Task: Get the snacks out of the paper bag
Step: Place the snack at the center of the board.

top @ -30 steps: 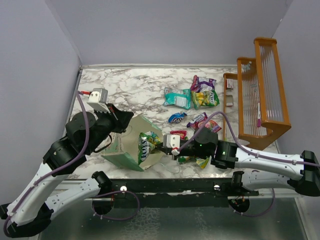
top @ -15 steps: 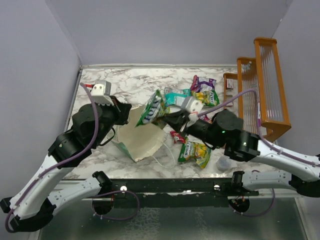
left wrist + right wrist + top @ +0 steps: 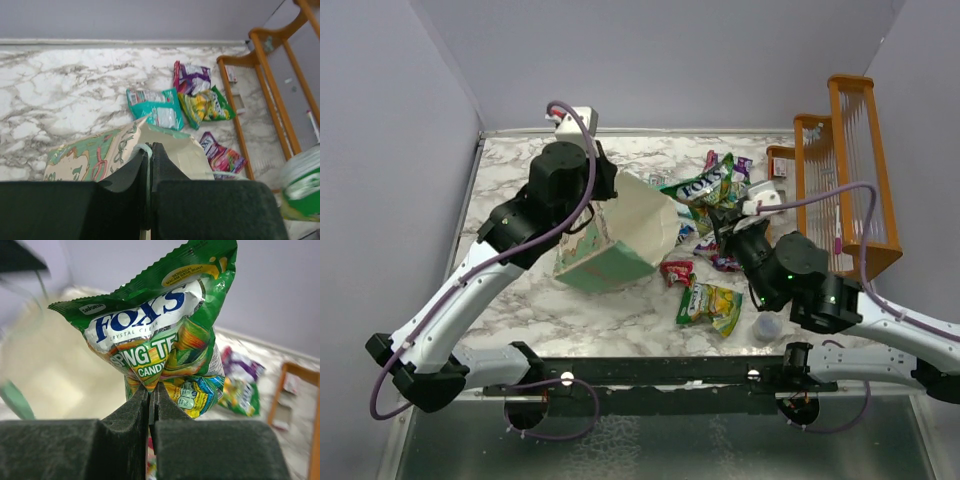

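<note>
My left gripper (image 3: 608,195) (image 3: 149,148) is shut on the rim of the mint-green paper bag (image 3: 616,250) (image 3: 95,155). The bag hangs tilted off the table, its white inside facing right. My right gripper (image 3: 724,207) (image 3: 152,388) is shut on the middle of a green Fox's candy packet (image 3: 701,187) (image 3: 160,325), held in the air just right of the bag's mouth. Other snacks lie on the marble: a teal packet (image 3: 155,107), a purple one (image 3: 192,77), a yellow-green one (image 3: 205,105), a pink-purple one (image 3: 223,158), a red one (image 3: 675,271) and a yellow-green one (image 3: 710,305).
An orange wooden rack (image 3: 845,190) stands along the right edge of the marble table (image 3: 520,165). A small grey round cap (image 3: 767,327) lies near the front right. Grey walls close off the back and both sides.
The left arm has lifted the bag up and toward the back. The right gripper has drawn the green packet out of the bag and carried it to the right and back.
</note>
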{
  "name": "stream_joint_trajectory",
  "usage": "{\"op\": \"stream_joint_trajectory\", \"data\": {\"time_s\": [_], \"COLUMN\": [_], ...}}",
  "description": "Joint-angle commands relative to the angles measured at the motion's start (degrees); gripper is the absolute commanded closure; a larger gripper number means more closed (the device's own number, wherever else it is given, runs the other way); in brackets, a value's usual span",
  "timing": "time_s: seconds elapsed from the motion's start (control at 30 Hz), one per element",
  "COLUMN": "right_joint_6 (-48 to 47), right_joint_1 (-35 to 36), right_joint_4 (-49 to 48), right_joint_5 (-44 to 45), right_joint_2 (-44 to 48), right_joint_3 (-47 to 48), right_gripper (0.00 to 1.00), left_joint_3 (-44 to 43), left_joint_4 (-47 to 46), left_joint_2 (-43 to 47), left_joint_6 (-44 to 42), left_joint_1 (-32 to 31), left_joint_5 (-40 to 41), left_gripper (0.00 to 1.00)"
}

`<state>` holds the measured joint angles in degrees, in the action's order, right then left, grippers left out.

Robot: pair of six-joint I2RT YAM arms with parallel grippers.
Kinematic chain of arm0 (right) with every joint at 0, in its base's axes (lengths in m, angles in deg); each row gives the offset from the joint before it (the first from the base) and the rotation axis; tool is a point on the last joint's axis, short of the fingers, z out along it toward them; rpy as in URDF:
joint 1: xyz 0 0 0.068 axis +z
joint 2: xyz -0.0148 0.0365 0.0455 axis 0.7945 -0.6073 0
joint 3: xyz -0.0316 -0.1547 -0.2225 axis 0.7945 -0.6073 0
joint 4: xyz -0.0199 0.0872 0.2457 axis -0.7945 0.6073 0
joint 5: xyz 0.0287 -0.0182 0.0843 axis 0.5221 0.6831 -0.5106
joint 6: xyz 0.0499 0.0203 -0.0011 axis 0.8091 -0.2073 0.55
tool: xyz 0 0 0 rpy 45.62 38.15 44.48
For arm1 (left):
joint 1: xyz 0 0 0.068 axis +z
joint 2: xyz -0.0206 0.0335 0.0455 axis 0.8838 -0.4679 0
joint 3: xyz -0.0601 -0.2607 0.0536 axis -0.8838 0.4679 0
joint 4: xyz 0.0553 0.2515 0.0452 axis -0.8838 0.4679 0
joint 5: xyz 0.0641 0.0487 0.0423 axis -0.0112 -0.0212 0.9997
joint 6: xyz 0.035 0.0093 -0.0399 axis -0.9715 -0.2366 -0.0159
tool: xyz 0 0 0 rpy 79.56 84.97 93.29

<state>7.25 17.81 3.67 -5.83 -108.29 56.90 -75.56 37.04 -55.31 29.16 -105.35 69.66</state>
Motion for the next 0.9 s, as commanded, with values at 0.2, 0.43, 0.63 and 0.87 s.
{"op": "stream_joint_trajectory", "data": {"time_s": [0.2, 0.43, 0.63, 0.87], "right_joint_6": [2.5, 1.0, 2.8, 14.4], "right_joint_1": [0.3, 0.3, 0.3, -1.0], "right_joint_4": [4.9, 2.8, 1.3, 5.4], "right_joint_5": [18.6, 17.9, 12.6, 2.1], "right_joint_2": [4.1, 4.6, 1.1, -10.0], "right_joint_3": [-3.4, -4.0, -6.6, -10.2], "right_gripper": [0.99, 0.99, 0.99, 0.99], "left_joint_3": [0.2, 18.2, 19.0, 19.7], "left_joint_4": [-3.1, -0.8, 4.0, 6.8], "left_joint_2": [2.8, 14.5, 19.4, 24.2], "left_joint_6": [-1.0, -2.5, -4.0, -2.8], "left_joint_1": [15.1, 21.8, 22.5, 22.5], "left_joint_5": [-8.5, -5.9, 0.0, 2.9], "left_gripper": [1.0, 1.0, 1.0, 1.0]}}
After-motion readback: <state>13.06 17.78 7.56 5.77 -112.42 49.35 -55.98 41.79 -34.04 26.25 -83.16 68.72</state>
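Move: The right hand already grips the green Fox's bag; the free tabletop ahead of it is about 19 cm ahead, 3 cm right and 39 cm below. Around that spot, 38 cm down, lie the blue snack (18 ahead, 5 left), the purple Fox's bag (14 ahead, 10 right) and the yellow-green snack (30 ahead, 11 right). The left hand holds the paper bag's handle over open tabletop about 14 cm left, 7 ahead and 38 below. Keeping its pinch on the green Fox's bag, the right hand dips and shifts about 6 cm right, turning some 15 degrees clockwise, then comes back left while sinking further towards the free tabletop, ending 8.5 cm lower. Meanwhile the left hand, still holding the paper bag's handle, lifts slightly forward, then sweeps it about 16 cm left, away from the snacks, lowering and drawing back as it turns some 20 degrees counter-clockwise. ##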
